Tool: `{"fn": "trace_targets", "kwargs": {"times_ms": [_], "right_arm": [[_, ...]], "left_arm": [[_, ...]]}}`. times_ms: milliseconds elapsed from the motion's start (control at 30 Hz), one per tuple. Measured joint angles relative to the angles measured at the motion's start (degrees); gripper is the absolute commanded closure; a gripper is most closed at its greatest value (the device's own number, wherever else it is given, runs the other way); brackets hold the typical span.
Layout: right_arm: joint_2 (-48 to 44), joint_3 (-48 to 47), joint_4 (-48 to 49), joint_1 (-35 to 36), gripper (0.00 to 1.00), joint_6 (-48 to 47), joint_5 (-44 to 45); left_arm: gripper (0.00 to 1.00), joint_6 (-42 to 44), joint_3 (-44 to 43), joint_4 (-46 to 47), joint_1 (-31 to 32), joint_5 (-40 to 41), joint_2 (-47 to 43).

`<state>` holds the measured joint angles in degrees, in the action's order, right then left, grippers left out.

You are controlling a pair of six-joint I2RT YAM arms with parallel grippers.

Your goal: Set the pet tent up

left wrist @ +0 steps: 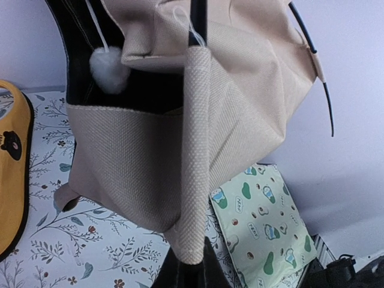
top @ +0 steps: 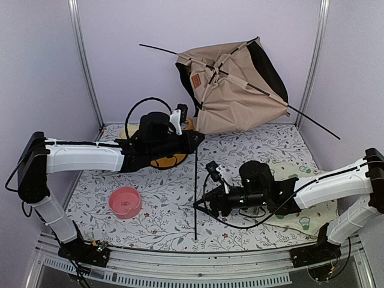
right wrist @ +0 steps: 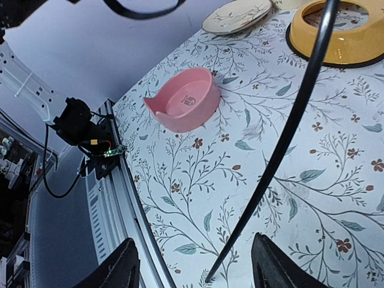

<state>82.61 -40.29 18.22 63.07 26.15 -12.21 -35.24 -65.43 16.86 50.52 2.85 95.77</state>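
The pet tent (top: 231, 90), tan fabric with black crossing poles, leans half-collapsed against the back wall. My left gripper (top: 195, 139) is shut on the tent's fabric pole sleeve (left wrist: 195, 156), which rises straight up from its jaws (left wrist: 193, 267). A white pompom (left wrist: 110, 69) hangs inside the tent opening. One thin black pole (top: 196, 192) runs from there toward the front of the table. My right gripper (top: 201, 207) stands open around that pole's free end (right wrist: 288, 132), which passes between its fingers (right wrist: 120, 267) without touching them.
A pink bowl (top: 125, 201) sits at the front left on the floral cloth. The yellow feeder (top: 163, 162) lies under my left arm. A cream mat with green prints (top: 303, 219) lies under my right arm. The table's front rail (right wrist: 114, 198) is close to the pole's tip.
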Motion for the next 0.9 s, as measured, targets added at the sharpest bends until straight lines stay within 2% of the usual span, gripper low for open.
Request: {"fn": "trace_targets", "kwargs": {"times_ms": [333, 800, 900], "right_arm": [[11.61, 1.9, 7.17, 4.57, 0.53, 4.13, 1.49], [17.16, 1.9, 9.99, 6.62, 0.74, 6.97, 2.54], [17.27, 1.9, 10.05, 6.62, 0.84, 7.67, 3.06]], "left_arm": [[1.0, -0.24, -0.33, 0.0, 0.11, -1.05, 0.04], [1.0, -0.24, -0.79, -0.02, 0.11, -2.21, 0.04], [1.0, -0.24, -0.81, -0.02, 0.11, -2.27, 0.04]]}}
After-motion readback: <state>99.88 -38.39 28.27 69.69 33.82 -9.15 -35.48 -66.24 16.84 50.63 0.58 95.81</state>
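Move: The right gripper, empty and open, goes for the lower end of the black tent pole. That end lies about 13 cm below it, some 6 cm back and 3 cm to its left. The pink bowl sits about 27 cm to this gripper's left and 6 cm farther out, and the patterned mat about 36 cm to its right and 9 cm out. From the left gripper the same pole end lies roughly 24 cm back, hardly to either side, and 22 cm lower. Lower the right gripper about 10 cm alongside the pole towards its lower end, drawing back some 4 cm and edging a little left in the first half, then sink almost straight down. Tip the fingers slightly down and narrow them from two-thirds open to about a quarter around the pole, not yet shut. Keep the left gripper's hold on the tent's sleeved corner, almost still. ##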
